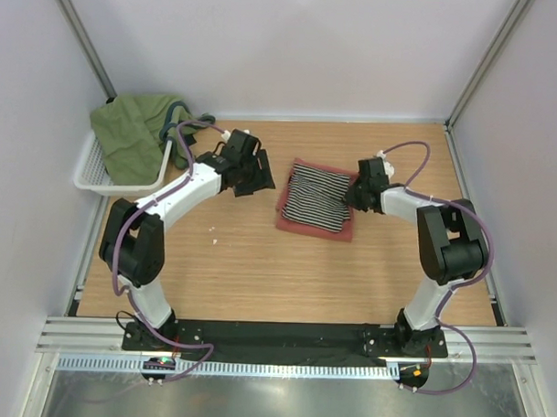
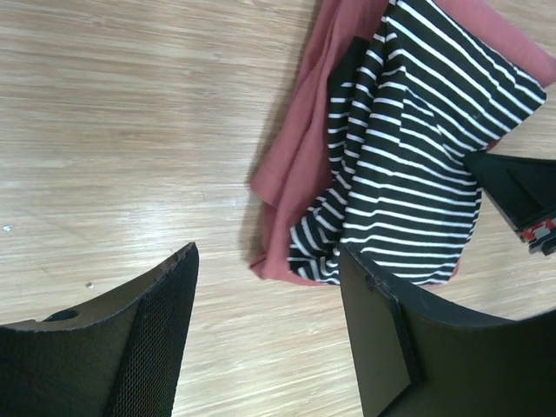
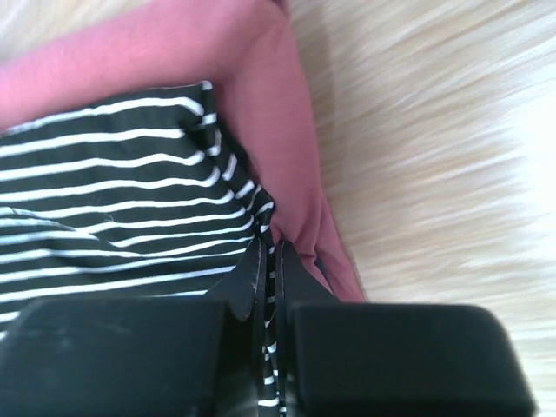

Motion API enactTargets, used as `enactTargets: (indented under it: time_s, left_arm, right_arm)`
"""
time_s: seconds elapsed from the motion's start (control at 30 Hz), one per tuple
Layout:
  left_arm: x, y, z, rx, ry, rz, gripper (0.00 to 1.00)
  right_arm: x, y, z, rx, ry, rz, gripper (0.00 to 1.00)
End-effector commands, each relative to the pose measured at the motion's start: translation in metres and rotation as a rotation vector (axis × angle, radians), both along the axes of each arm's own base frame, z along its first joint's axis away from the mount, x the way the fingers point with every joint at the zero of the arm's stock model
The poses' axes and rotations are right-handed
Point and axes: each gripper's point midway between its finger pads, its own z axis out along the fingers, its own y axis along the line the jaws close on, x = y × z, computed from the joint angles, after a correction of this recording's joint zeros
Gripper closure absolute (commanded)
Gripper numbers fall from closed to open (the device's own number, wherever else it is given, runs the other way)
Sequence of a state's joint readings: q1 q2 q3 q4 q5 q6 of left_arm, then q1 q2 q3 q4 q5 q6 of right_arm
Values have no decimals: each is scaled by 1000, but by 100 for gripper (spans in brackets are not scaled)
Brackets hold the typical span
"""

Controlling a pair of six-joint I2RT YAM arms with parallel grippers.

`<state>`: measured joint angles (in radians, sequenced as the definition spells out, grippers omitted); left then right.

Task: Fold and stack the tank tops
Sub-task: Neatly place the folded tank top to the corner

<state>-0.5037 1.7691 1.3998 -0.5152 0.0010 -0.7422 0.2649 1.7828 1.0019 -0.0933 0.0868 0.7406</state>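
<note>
A black-and-white striped tank top (image 1: pixel 317 197) lies folded on a salmon-red tank top (image 1: pixel 313 229) in the middle of the table. My left gripper (image 1: pixel 259 179) hovers just left of the pile, open, with bare wood and a corner of the pile showing between its fingers (image 2: pixel 268 256). In the left wrist view the striped top (image 2: pixel 408 156) covers most of the red one (image 2: pixel 295 174). My right gripper (image 1: pixel 355 195) is at the pile's right edge. It is shut (image 3: pixel 270 248) on a fold of the striped top (image 3: pixel 113 200), with the red top (image 3: pixel 261 95) bunched beside it.
A white basket (image 1: pixel 92 170) holding green cloth (image 1: pixel 135 130) stands at the far left corner, behind the left arm. A small white speck (image 1: pixel 214 227) lies on the wood. Walls close off the back and both sides.
</note>
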Motion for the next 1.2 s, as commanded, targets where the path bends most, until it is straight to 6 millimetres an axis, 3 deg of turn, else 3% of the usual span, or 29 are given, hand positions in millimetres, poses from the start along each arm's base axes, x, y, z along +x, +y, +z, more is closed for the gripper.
enactTargets:
  time_s: [0.0, 0.13, 0.17, 0.2, 0.23, 0.27, 0.3, 0.33, 0.4, 0.43, 0.53, 0.57, 0.6, 0.63, 0.67, 0.73, 0.77, 0.8, 0.83, 0.87, 0.9, 0.93, 0.97, 1.0, 1.03, 1.07, 1.1, 1.13, 1.17]
  left_arm:
    - [1, 4, 28, -17, -72, -9, 34]
    - [-2, 5, 29, -15, -71, -10, 34]
    - [-3, 5, 26, -15, -66, -9, 34]
    - [-3, 6, 25, -14, -63, -9, 34]
    - [-3, 5, 24, -16, -62, -9, 34]
    - [-3, 5, 24, -20, -63, -5, 34]
    - [-3, 5, 22, -23, -64, -3, 34]
    - [-3, 5, 21, -27, -65, 1, 34]
    - [-7, 0, 20, -56, -59, -13, 34]
    - [-8, 0, 21, -60, -64, -11, 34]
    - [-14, 8, 25, -58, -86, 2, 34]
    - [-16, 10, 26, -57, -94, 6, 34]
    - [-16, 16, 38, -59, -138, 27, 34]
    - [-22, 22, 32, -46, -137, 34, 34]
    - [-25, 27, 34, -40, -154, 50, 33]
    - [-29, 35, 53, -61, -233, 68, 32]
    - [-37, 44, 41, -38, -229, 82, 32]
    - [-37, 46, 46, -47, -265, 84, 31]
    - [-43, 53, 60, -59, -314, 89, 31]
    - [-51, 59, 49, -40, -314, 88, 30]
    - [-53, 64, 52, -37, -345, 96, 29]
    - [-60, 70, 63, -39, -394, 85, 26]
    - [-70, 77, 48, -16, -386, 79, 23]
    - [-72, 81, 49, -13, -415, 83, 17]
    - [-77, 86, 46, -5, -425, 88, 1]
    - [-83, 91, 57, -27, -479, 95, 0]
    - [-92, 94, 40, -19, -465, 82, 0]
    - [-98, 95, 39, -31, -478, 73, 0]
    - [-103, 97, 46, -42, -518, 63, 0]
  right_arm:
    - [9, -40, -3, 14, 1, -96, 99]
    - [6, -128, 13, 30, -19, -330, 99]
    - [-7, -166, 21, 6, -41, -439, 99]
    - [-17, -186, 12, 0, -23, -501, 99]
    - [-23, -200, 27, 12, -70, -563, 99]
    - [-46, -226, 19, -1, -56, -661, 98]
    - [-55, -235, 20, -2, -62, -699, 94]
    - [-61, -242, 33, -1, -102, -746, 53]
    - [-87, -258, 30, -66, -70, -836, 16]
    - [-93, -260, 43, -84, -95, -846, 7]
    - [-109, -273, 68, -167, -123, -898, 4]
    - [-110, -278, 94, -188, -185, -910, 5]
    - [-111, -280, 106, -206, -211, -912, 4]
    - [-109, -278, 117, -209, -240, -892, 4]
    - [-106, -276, 141, -223, -297, -847, 4]
    - [-88, -252, 161, -196, -364, -689, 4]
    - [-82, -244, 176, -199, -388, -647, 3]
    - [-78, -233, 180, -221, -386, -572, 2]
    - [-67, -202, 190, -209, -405, -457, 2]
    - [-64, -189, 190, -221, -398, -411, 2]
    - [-60, -171, 186, -242, -379, -334, 2]
    - [-57, -135, 184, -224, -381, -221, 2]
    - [-56, -116, 179, -214, -384, -154, 2]
    - [-57, -99, 176, -197, -396, -94, 2]
    - [-59, -83, 163, -180, -414, -26, 2]
    - [-65, -54, 157, -131, -430, 83, 2]
    - [-66, -39, 162, -99, -487, 139, 0]
    - [-76, -30, 141, -94, -456, 188, 0]
    - [-83, -13, 135, -86, -458, 247, 0]
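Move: The right hand already pinches the right edge of the flat stack. The striped tank top's middle is about 7 cm to its left, level ahead and 1 cm lower, with the red tank top under it, also about 7 cm left, level ahead and 2 cm down. The free spot for the stack lies some 21 cm right and 1 cm back; the right wall is about 25 cm right, straight across. From the left hand, the striped tank top is roughly 4 cm ahead, 10 cm right and 11 cm below. Sweeping quickly right, low over the table, the right hand drags the stack by its pinched edge about 25 cm towards the right wall, curving back and turning clockwise some 45 degrees. It opens wide, lets go, rises steeply and swings back left while turning back, fingertips tilting up. The left hand, empty, withdraws back and left about 14 cm, tips tilting up, and opens fully late on. ##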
